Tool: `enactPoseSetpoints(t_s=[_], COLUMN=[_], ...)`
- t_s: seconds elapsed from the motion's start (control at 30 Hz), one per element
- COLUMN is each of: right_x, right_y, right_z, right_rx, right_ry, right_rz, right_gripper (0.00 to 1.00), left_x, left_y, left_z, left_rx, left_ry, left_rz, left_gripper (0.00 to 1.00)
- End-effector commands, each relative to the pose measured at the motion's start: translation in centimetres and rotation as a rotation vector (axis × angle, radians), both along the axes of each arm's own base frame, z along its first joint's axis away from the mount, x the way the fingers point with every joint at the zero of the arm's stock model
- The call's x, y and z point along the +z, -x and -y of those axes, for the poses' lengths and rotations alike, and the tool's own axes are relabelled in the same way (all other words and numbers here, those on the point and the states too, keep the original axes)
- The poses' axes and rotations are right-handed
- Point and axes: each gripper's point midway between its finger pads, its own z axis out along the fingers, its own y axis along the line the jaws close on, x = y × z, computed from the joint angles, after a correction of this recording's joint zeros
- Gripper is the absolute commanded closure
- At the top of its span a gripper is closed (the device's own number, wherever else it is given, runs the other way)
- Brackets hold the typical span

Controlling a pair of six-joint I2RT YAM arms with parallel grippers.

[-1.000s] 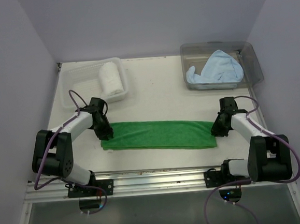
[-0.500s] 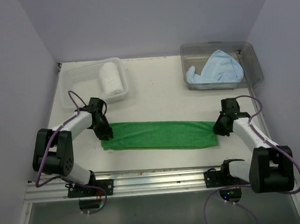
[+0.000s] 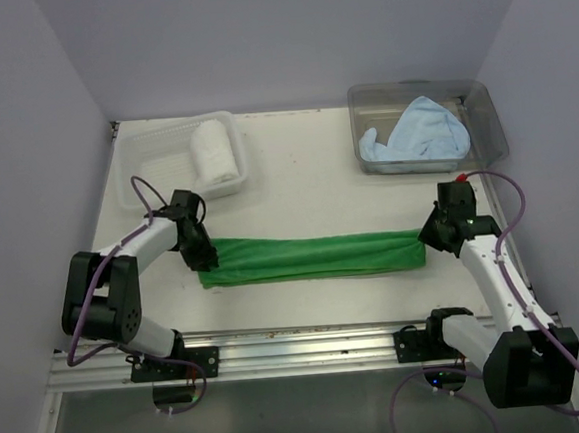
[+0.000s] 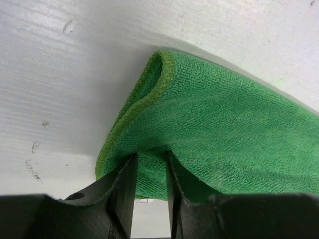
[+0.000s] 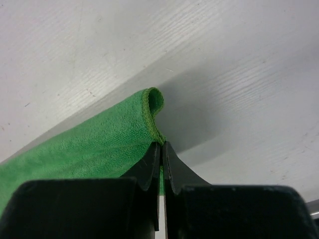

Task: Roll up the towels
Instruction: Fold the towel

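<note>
The green towel [image 3: 313, 256] is folded into a long narrow band and stretched across the table between both grippers. My left gripper [image 3: 201, 256] is part open at its left end; in the left wrist view a thick fold of the green towel [image 4: 224, 129] is between the fingers of the left gripper [image 4: 149, 167]. My right gripper [image 3: 431, 236] is shut on the right end; in the right wrist view the right gripper [image 5: 160, 147] clamps the hem of the green towel [image 5: 89, 149]. A rolled white towel [image 3: 214, 152] lies in the basket. A light blue towel [image 3: 414, 138] lies crumpled in the tub.
The white lattice basket [image 3: 143, 170] stands at the back left. The clear plastic tub [image 3: 490, 125] stands at the back right. A metal rail [image 3: 299, 336] runs along the near edge by the arm bases. Walls close in on three sides.
My right gripper closed on the towel's right end and drew it right and back. The towel went from a flat wide strip to a narrower taut band. The left gripper stayed part open on the towel.
</note>
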Motion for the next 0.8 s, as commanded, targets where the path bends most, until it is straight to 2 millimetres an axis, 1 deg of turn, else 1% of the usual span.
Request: enactPoseSetpoints(t_s=[0.0,0.13,0.17,0.23,0.27,0.33,0.37,0.43,0.47,0.5,0.53,0.57,0.6,0.67,0.77], right_x=[1.2,2.3,2.9,2.9,2.9,2.2,1.4,0.5,-0.3,-0.6,-0.7,-0.7,-0.6,-0.4,-0.8], right_y=[0.1,-0.2,-0.5,-0.1,-0.3,0.2,0.4,0.6,1.0,1.3,1.4,1.3,1.0,0.3,0.0], right_z=[2.1,2.6,2.7,3.0,3.1,2.9,2.9,2.6,2.7,2.8,3.1,3.1,3.1,2.9,3.0], right_rx=[-0.043,-0.040,-0.035,-0.029,-0.018,-0.006,-0.009,-0.008,-0.014,-0.023,-0.036,-0.044,-0.048,-0.043,-0.038], right_ry=[0.102,0.135,0.142,0.163,0.169,0.163,0.158,0.139,0.141,0.147,0.156,0.156,0.155,0.145,0.149], right_rz=[-0.013,-0.005,0.003,-0.034,-0.058,-0.116,-0.154,-0.192,-0.236,-0.253,-0.266,-0.266,-0.250,-0.215,-0.224], right_gripper=[1.00,1.00,1.00,1.00,1.00,1.00,1.00,1.00,0.97,0.87,0.61,0.52,0.46,0.45,0.46], left_x=[-3.1,-2.9,-3.0,-2.8,-3.0,-2.6,-2.7,-2.2,-2.0,-1.6,-1.5,-1.2,-1.0,-1.2,-1.6], left_y=[1.2,1.3,1.2,0.9,0.8,0.2,0.2,-0.7,-0.8,-1.2,-1.4,-1.4,-1.5,-1.7,-1.5], left_z=[0.7,3.0,3.6,4.9,5.4,6.3,6.2,6.1,5.7,5.6,5.5,5.4,5.4,4.6,4.1], left_rx=[-0.029,-0.065,-0.064,-0.091,-0.091,-0.108,-0.105,-0.097,-0.097,-0.095,-0.093,-0.098,-0.101,-0.095,-0.090], left_ry=[-0.001,0.031,0.037,0.045,0.050,0.056,0.047,0.026,0.003,-0.007,-0.015,-0.018,-0.018,-0.063,-0.076], left_rz=[-0.030,-0.020,-0.020,-0.010,-0.014,-0.002,-0.004,0.017,0.021,0.032,0.040,0.041,0.044,0.045,0.034], left_gripper=[0.68,0.68,0.67,0.67,0.67,0.66,0.66,0.66,0.65,0.65,0.65,0.64,0.64,0.64,0.64])
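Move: The left fingers already rest on the green towel's left end: its left edge is about 3 cm to their left and level with them, its far edge some 6 cm ahead, and the white basket's middle roughly 29 cm ahead and 7 cm left. The right fingers hold the towel's right edge, raised; the bare table where that edge is to lie is about 3 cm to their right, 1 cm back and 9 cm below. The grey bin is some 31 cm ahead and 5 cm right of the right hand. With its half-spread fingertips still on the cloth, the left hand drags the green towel's left end about 6 cm to the right and slightly forward, staying at table height, then stops there. The right hand keeps its pinch on the towel's raised right edge and draws it some 2 cm right, rising a little, then sinks about 3 cm, tips its fingers some 15 degrees further down and opens wide, letting the edge go while still well above the table. ##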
